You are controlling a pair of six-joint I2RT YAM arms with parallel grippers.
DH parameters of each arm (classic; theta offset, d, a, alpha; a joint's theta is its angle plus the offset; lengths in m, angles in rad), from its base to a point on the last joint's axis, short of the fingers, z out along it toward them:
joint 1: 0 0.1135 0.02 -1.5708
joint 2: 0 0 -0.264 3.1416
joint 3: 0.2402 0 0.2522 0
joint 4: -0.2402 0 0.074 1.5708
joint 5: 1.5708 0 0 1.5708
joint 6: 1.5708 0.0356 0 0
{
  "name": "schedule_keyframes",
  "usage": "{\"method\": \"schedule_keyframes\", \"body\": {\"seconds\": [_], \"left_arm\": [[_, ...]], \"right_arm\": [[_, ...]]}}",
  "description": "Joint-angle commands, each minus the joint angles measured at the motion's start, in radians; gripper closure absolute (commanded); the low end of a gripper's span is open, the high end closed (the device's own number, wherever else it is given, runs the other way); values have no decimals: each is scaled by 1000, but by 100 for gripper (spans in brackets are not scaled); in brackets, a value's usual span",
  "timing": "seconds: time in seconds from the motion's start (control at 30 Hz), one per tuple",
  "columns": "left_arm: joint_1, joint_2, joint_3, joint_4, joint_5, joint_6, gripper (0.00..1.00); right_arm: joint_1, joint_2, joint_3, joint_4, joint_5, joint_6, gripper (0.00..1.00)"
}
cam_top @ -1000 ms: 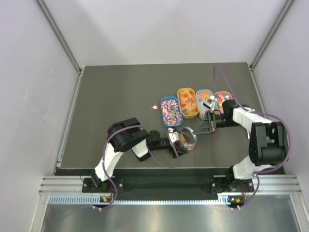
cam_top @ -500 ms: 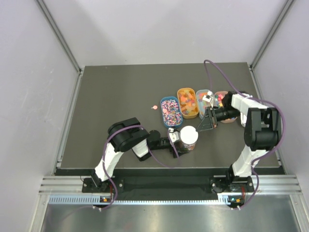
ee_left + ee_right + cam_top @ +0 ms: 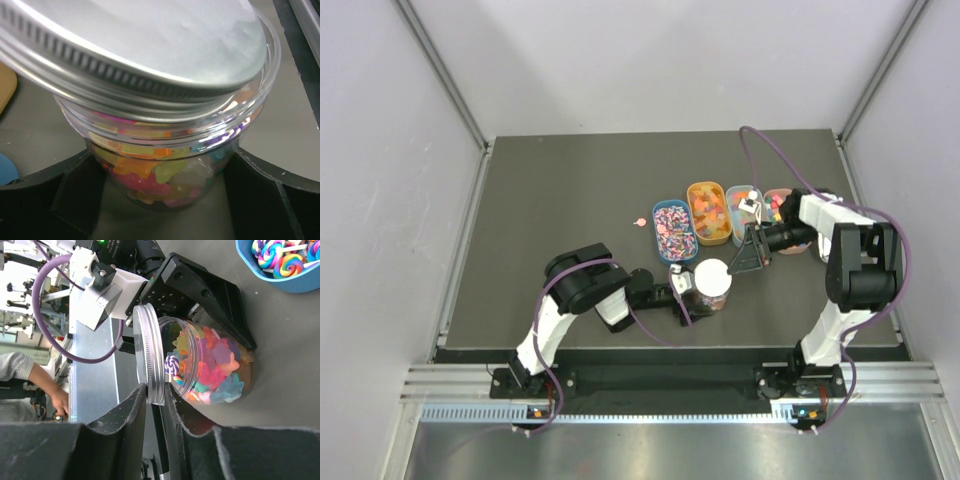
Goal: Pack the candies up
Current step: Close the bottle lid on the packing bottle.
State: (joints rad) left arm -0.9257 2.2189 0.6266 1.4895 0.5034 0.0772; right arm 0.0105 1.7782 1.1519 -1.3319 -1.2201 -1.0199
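A clear jar (image 3: 712, 295) full of candies (image 3: 216, 365) stands near the table's front middle. My left gripper (image 3: 704, 294) is shut on the jar's lower body, one finger on each side. In the left wrist view the candies (image 3: 160, 172) show through the glass between the fingers (image 3: 50, 200). A silver lid (image 3: 712, 274) lies on the jar's mouth, slightly askew (image 3: 150, 45). My right gripper (image 3: 730, 268) reaches in from the right. In the right wrist view its fingers (image 3: 131, 410) pinch the lid's rim (image 3: 150, 355) from above and below.
Several oval trays of candies stand in a row behind the jar: blue (image 3: 674, 230), orange (image 3: 708, 212), blue (image 3: 742, 205) and pink (image 3: 780, 205). One stray pink sweet (image 3: 639, 221) lies left of them. A blue tray of lollipops (image 3: 280, 265) shows beyond the jar.
The right arm swung the lid over from a tilted hold beside the jar and laid it on the jar's mouth. The left arm and the jar stayed still.
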Motion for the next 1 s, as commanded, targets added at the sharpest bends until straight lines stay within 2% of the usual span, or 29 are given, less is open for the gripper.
{"method": "schedule_keyframes", "body": {"seconds": [0.0, 0.3, 0.37, 0.4, 0.47, 0.5, 0.53, 0.83, 0.97], "left_arm": [[-5, 110, -57, 167, -69, 131, 100], [-5, 113, -68, 192, -92, 170, 100], [-5, 110, -71, 192, -100, 177, 100], [-5, 108, -73, 193, -101, 182, 100], [-5, 108, -80, 202, -103, 190, 100], [-5, 107, -79, 203, -103, 191, 100], [-5, 108, -82, 203, -105, 191, 100], [-7, 108, -84, 207, -101, 193, 100], [-5, 99, -93, 207, -109, 200, 100]], "right_arm": [[-3, 6, 2, -142, -38, 4, 79], [-3, 36, 5, -142, -13, -5, 66], [-3, 36, 6, -142, -7, -8, 51], [-1, 30, 8, -142, 2, -9, 47], [-3, 20, 11, -142, 14, -20, 30], [-3, 17, 11, -141, 17, -25, 11], [-3, 12, 11, -142, 21, -29, 1], [-1, -36, 8, -141, 36, -69, 0], [-67, -52, 45, -141, 85, -80, 0]]}}
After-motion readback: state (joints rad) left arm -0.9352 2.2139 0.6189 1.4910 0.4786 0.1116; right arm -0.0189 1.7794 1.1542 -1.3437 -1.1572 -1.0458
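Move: Across the mouth of the bottle lies the tilted bottle lid, its right-hand edge still between the right fingertips: the lid's middle is about 4 cm left and 1 cm back of that hand, level with it, the bottle's middle some 6 cm lower. From the right hand, the blue tray is about 13 cm ahead and 10 cm left, the orange tray 17 cm ahead and 3 cm left, both some 11 cm lower. From the left hand, gripping the bottle, the lid is about 9 cm above and 1 cm right. Lowering the lid's edge about 1 cm at the bottle mouth, the right hand spreads its nearly shut fingers wide and lets go, then eases a little over 1 cm to the right, away from the lid, starting to rise. The left hand stays put and keeps its grip around the bottle. ##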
